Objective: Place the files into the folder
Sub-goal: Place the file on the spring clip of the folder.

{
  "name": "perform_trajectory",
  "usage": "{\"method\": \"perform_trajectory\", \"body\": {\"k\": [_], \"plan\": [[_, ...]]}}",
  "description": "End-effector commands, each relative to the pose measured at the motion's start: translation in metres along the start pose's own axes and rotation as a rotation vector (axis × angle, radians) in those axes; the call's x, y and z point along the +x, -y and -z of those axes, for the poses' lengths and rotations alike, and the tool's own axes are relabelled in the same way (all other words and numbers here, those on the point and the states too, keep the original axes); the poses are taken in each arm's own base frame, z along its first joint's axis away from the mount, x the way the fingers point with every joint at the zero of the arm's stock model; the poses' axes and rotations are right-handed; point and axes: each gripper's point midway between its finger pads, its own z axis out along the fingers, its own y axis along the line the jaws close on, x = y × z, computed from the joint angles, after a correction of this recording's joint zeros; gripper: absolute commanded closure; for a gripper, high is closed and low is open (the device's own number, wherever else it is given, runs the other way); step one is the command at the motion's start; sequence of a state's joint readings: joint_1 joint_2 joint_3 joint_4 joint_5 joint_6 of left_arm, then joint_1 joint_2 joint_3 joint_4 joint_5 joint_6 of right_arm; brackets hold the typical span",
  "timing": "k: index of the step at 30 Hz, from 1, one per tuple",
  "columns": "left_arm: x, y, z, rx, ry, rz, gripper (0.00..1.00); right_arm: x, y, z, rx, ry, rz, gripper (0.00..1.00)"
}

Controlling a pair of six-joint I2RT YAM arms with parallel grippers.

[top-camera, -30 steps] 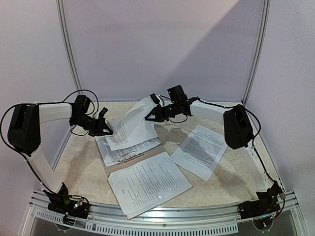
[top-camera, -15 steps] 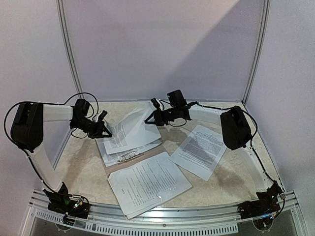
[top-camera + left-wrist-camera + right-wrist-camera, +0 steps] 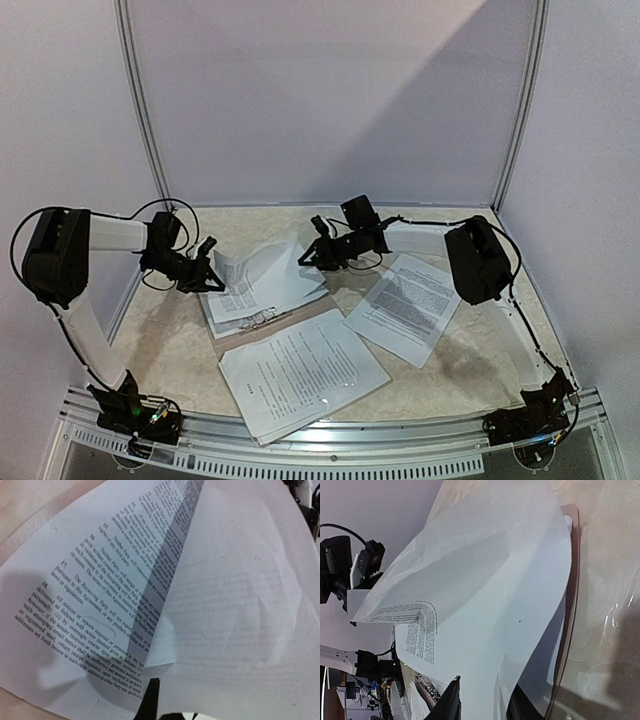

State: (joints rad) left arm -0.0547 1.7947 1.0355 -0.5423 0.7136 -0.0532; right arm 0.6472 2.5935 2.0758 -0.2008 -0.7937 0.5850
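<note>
A white printed sheet point(image 3: 265, 270), one of the files, bows up over the tan folder point(image 3: 240, 338), which has more sheets on it. My left gripper point(image 3: 208, 274) is shut on the sheet's left edge; in the left wrist view the paper point(image 3: 225, 605) covers most of the gripper point(image 3: 156, 690). My right gripper point(image 3: 313, 258) is at the sheet's right edge. Its jaws point(image 3: 482, 700) stand apart, with the paper point(image 3: 495, 595) loose between them. The folder's brown rim point(image 3: 572, 605) shows under the sheet. Another file stack point(image 3: 300, 372) lies in front and a further one point(image 3: 405, 305) to the right.
A silver clip point(image 3: 262, 318) sits on the folder's near side, also seen in the right wrist view point(image 3: 426, 687). Pale walls with metal posts close in the beige table point(image 3: 170, 350) on three sides. The right arm's cable point(image 3: 430, 218) trails behind it.
Both grippers have come down and the bowed sheet has sunk lower over the folder. The right gripper's jaws have spread apart round the sheet's edge. The left stays shut on it.
</note>
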Motion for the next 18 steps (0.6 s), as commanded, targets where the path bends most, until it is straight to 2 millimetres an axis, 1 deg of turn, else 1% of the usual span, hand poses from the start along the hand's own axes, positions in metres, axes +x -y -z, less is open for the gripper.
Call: {"method": "perform_trajectory", "body": {"k": [1, 4, 7, 10, 13, 18], "plan": [[0.01, -0.006, 0.0, -0.006, -0.011, 0.025, 1.0, -0.014, -0.023, 0.013, -0.012, 0.041, 0.021, 0.7], [0.011, -0.006, 0.002, -0.005, -0.013, 0.024, 1.0, -0.012, -0.022, 0.013, -0.013, 0.036, 0.011, 0.75], [0.011, -0.005, 0.003, -0.005, -0.009, 0.01, 1.0, -0.008, -0.022, 0.013, -0.017, 0.028, 0.007, 0.86], [0.013, -0.005, 0.003, -0.002, -0.015, 0.012, 1.0, -0.005, -0.023, 0.016, -0.019, 0.022, 0.002, 0.92], [0.013, -0.005, 0.002, 0.0, -0.017, 0.01, 1.0, 0.002, -0.025, 0.017, -0.018, 0.012, 0.005, 0.95], [0.013, -0.007, 0.001, -0.005, -0.022, 0.006, 1.0, 0.007, -0.03, 0.022, -0.019, 0.014, 0.015, 0.98]]}}
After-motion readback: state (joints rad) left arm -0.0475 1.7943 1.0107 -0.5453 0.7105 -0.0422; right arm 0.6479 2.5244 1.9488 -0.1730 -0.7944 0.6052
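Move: Between the right hand's open fingers, practically at the hand point, lies the right edge of the file. The spring clip is about 18 cm back and 11 cm left of this hand, some 4 cm lower; the loose sheet stands roughly 16 cm back and 29 cm to its right. The left hand already grips the file's left corner, with the clip about 9 cm back, 12 cm right and a little below that hand. Closing its fingers almost fully, the right hand pinches the file's right edge while nearly in place, then draws back and to the right by about 2 cm, away from the left hand. The left hand keeps its grip on the other corner, easing about 1 cm back and down towards the clip before holding still. ##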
